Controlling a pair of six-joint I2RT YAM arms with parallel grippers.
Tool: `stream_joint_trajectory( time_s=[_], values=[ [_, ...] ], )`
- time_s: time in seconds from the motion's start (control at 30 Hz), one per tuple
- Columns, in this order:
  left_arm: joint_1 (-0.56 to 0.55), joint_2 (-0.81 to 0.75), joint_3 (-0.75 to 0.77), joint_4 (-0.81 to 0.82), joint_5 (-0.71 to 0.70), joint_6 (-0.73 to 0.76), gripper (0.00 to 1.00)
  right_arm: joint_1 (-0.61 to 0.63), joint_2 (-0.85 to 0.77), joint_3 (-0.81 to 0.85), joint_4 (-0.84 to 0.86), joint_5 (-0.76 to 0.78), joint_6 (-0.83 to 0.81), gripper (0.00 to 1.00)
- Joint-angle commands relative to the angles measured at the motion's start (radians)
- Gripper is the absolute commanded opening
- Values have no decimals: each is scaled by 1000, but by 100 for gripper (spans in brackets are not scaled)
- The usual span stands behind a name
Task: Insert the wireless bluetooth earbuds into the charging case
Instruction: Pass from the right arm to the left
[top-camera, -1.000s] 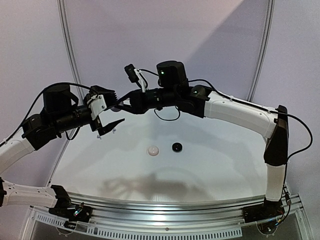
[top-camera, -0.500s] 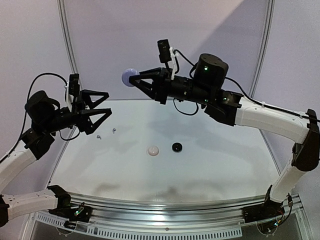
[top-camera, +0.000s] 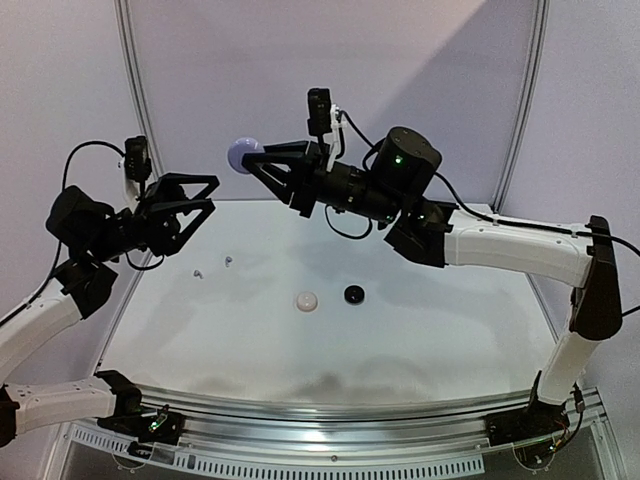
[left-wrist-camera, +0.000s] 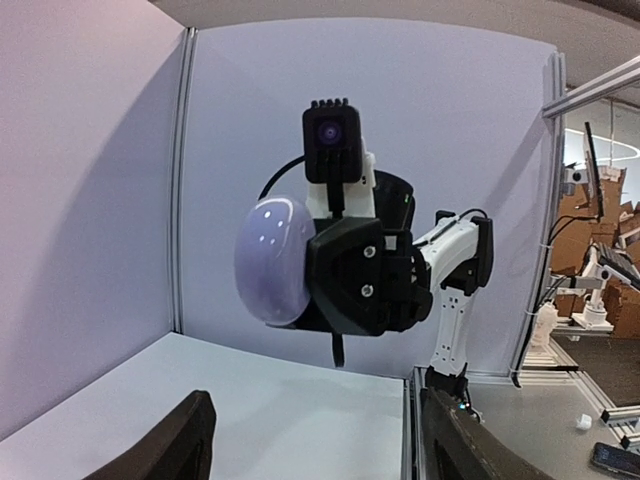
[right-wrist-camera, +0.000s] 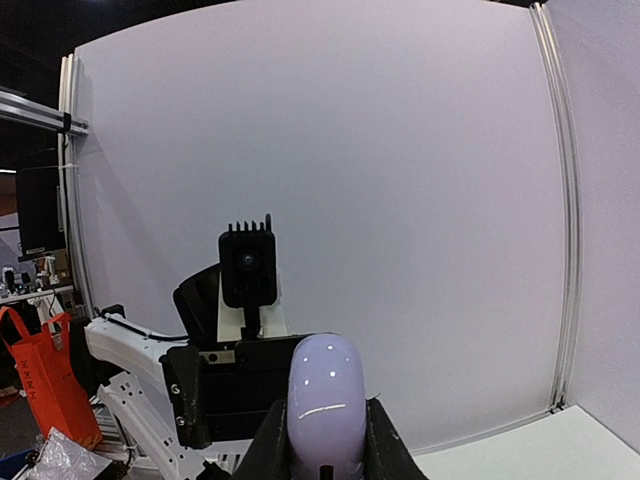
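My right gripper (top-camera: 252, 160) is shut on a lavender charging case (top-camera: 240, 154), held high above the table's far left. The case (right-wrist-camera: 324, 400) stands on edge between the right fingers (right-wrist-camera: 272, 445). It looks closed. My left gripper (top-camera: 207, 196) is raised at the left, open and empty, and faces the case (left-wrist-camera: 272, 260) across a gap. The left fingers (left-wrist-camera: 170, 445) show only at the bottom of the left wrist view. Two tiny pale earbuds (top-camera: 197, 272) (top-camera: 228, 262) lie on the white table below the left gripper.
A white puck-like case (top-camera: 305, 301) and a black one (top-camera: 353, 293) sit side by side near the middle of the table (top-camera: 430, 330). Purple booth walls stand behind, and a metal rail (top-camera: 330, 415) runs along the near edge.
The grippers, close together a second ago, have parted. The right arm lifted the lavender case up and slightly right; the left gripper drew back left, rose, and its jaws narrowed somewhat.
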Motion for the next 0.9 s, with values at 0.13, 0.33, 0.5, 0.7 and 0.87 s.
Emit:
stream_joint_trajectory(
  time_s=[0.13,0.33,0.5,0.7,0.87],
  values=[
    [-19,42,21,60,-121,-60,68,4,66,95,33,-80,33,0],
    [-26,79,55,84,-106,-72,60,4,88,118,28,-111,49,0],
    [-38,91,84,99,-64,-49,57,4,97,125,7,-123,48,0],
    [-63,107,95,94,-46,-40,54,5,97,129,4,-127,51,0],
    [-75,116,104,87,-51,-32,37,4,101,138,-8,-139,49,0]
  ],
)
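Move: The purple charging case, still gripped in the right hand's fingertips, lies about 6 cm to the right of the open left gripper, some 3 cm ahead and 4 cm above it. From the right hand, the left gripper it is taken to lies roughly 8 cm to the left, 3 cm back and 3 cm lower. Both hands are high over the table, with nothing else near. Left hand noses forward, then back and up 2.5 cm, narrowing, as right brings the purple case 2 cm left. ##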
